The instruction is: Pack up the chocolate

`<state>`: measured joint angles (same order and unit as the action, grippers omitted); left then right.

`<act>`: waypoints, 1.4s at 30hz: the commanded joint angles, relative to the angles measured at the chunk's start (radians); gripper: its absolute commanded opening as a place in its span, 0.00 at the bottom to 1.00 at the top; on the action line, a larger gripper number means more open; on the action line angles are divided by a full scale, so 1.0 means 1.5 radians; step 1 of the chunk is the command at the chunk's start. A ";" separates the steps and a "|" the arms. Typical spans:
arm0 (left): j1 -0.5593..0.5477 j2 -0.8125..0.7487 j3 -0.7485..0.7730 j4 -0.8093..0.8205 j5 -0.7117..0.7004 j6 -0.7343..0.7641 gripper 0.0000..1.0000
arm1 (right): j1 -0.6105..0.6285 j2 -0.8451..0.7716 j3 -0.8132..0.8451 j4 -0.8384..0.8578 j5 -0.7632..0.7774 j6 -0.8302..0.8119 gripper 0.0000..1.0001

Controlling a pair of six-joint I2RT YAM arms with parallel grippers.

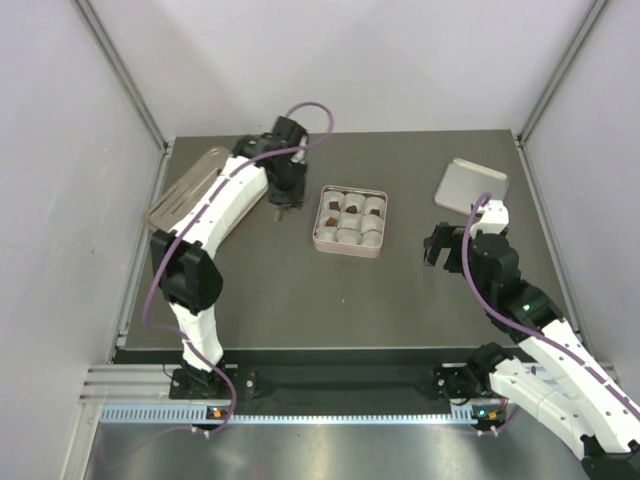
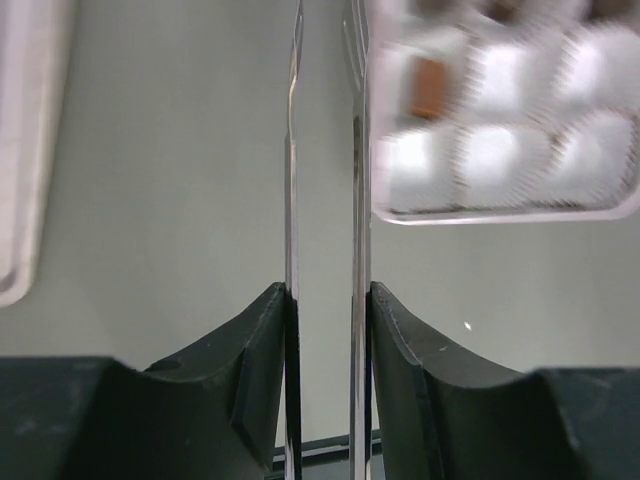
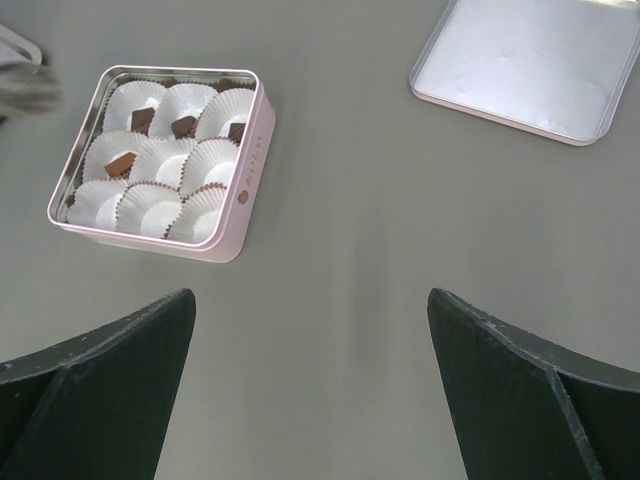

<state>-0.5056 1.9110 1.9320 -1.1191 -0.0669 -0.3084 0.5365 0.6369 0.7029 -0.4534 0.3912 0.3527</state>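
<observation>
A pink square tin (image 1: 349,246) lined with white paper cups sits mid-table. Brown chocolate pieces (image 3: 120,163) lie in some of its cups, one of them blurred in the left wrist view (image 2: 430,88). My left gripper (image 1: 283,192) hangs just left of the tin, shut on a pair of thin metal tweezers (image 2: 294,150). The two tweezer blades stand slightly apart with nothing between them. My right gripper (image 3: 310,305) is open and empty over bare table, to the right of the tin (image 3: 245,150).
The tin's lid (image 1: 471,185) lies upside down at the back right, also in the right wrist view (image 3: 530,65). A clear shallow tray (image 1: 190,185) lies along the back left edge, behind the left arm.
</observation>
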 commanded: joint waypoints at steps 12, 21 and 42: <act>0.332 -0.135 -0.126 0.056 0.071 0.023 0.42 | 0.009 -0.002 0.014 0.035 -0.011 0.009 0.99; 0.370 -0.098 -0.147 0.093 0.094 0.049 0.48 | 0.008 -0.001 0.010 0.038 -0.010 0.002 1.00; 0.379 0.006 -0.137 0.098 0.081 0.082 0.46 | 0.008 0.004 0.005 0.044 0.007 -0.007 1.00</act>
<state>0.0605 1.9068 1.7031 -0.9939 0.0685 -0.2062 0.5365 0.6399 0.7010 -0.4416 0.3889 0.3569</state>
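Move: The left hand holds the tongs, tips reaching out forward; the chocolates left on the tray lie some 21 cm ahead of this hand, 20 cm to its left and about 17 cm below. The tray's middle is about 15 cm ahead and 26 cm left. The tin being filled sits some 6 cm ahead and 18 cm to the right. From the right hand the chocolates lie about 34 cm ahead, 60 cm left and 20 cm below. Swinging fast to its left by about 20 cm, away from the tin, the left hand carries the tongs in its steady grip over to the tray, turning roughly 25 degrees counter-clockwise and rising slightly on the way. It then stops going sideways and sinks about 9 cm, bringing the tongs down towards the chocolates. ##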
